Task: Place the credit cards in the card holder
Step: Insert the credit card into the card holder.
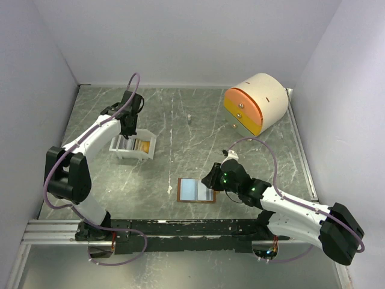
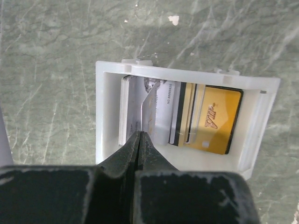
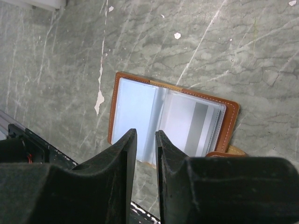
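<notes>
The white tray (image 2: 187, 74) holds several credit cards standing on edge: a gold-yellow one (image 2: 217, 119) at the right, dark and pale ones beside it, and a silver-grey card (image 2: 149, 105) tilted at the left. My left gripper (image 2: 140, 134) is shut on the upper edge of that silver-grey card, inside the tray (image 1: 147, 154). The card holder (image 1: 196, 190) lies open on the table, brown rim up, pale pockets showing. A pale card with a grey stripe (image 3: 198, 126) shows in its right pocket. My right gripper (image 3: 145, 134) hovers over the holder, open by a narrow gap and holding nothing.
A cream-and-orange round drawer unit (image 1: 255, 103) stands at the back right. A small white object (image 1: 189, 118) lies on the table behind the holder. The black rail (image 1: 180, 229) with the arm bases runs along the near edge. Grey walls close in on three sides.
</notes>
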Motion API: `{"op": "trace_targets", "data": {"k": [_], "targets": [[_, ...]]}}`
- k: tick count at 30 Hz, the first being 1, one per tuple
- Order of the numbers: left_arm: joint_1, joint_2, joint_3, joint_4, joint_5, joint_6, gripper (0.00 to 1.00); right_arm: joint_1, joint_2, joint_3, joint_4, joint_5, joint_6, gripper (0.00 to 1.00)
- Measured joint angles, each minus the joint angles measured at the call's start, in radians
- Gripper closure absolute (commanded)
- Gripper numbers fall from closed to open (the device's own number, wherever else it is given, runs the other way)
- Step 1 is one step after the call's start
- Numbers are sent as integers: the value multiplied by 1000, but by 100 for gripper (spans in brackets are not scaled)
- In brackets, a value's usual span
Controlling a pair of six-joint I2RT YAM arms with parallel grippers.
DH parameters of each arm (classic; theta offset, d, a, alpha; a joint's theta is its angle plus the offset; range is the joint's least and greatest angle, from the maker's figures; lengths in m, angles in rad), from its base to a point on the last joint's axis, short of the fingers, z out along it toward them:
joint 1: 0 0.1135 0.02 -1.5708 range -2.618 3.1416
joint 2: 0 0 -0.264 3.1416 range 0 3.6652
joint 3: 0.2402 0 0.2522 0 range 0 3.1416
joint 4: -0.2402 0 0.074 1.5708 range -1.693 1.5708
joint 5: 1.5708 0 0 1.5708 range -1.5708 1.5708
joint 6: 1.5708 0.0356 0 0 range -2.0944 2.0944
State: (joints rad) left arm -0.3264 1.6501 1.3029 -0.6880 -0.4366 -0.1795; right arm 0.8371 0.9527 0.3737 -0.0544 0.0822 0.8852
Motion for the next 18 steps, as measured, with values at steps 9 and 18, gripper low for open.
{"op": "trace_targets", "data": {"k": [9, 18], "targets": [[0, -106, 26, -16, 117, -35, 93, 0, 26, 84, 8, 0, -8, 77], [0, -295, -15, 14, 349, -110, 93, -6, 55, 116, 108, -81, 15, 73]]}}
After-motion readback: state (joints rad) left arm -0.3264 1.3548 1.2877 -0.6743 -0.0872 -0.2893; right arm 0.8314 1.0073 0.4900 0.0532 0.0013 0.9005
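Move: The left hand already pinches a card above the white tray, whose middle is about 4 cm ahead, 4 cm right and 10 cm below. The gold VIP card in it lies roughly 4 cm ahead and 8 cm right, 10 cm down. The open card holder, where the card goes, lies some 17 cm back, 30 cm right and 12 cm below. From the right hand, the holder is just under it, about 1 cm ahead, 3 cm left and 7 cm down. Upward and to its right, the left hand carries the pinched card off the tray, gaining about 9 cm of height, easing back near the end and swinging its fingertips some 25 degrees rightward, its grip kept. Meanwhile the right hand, holding nothing, climbs about 6 cm away from the holder, drifting left and a little forward with its fingers slightly parted. ##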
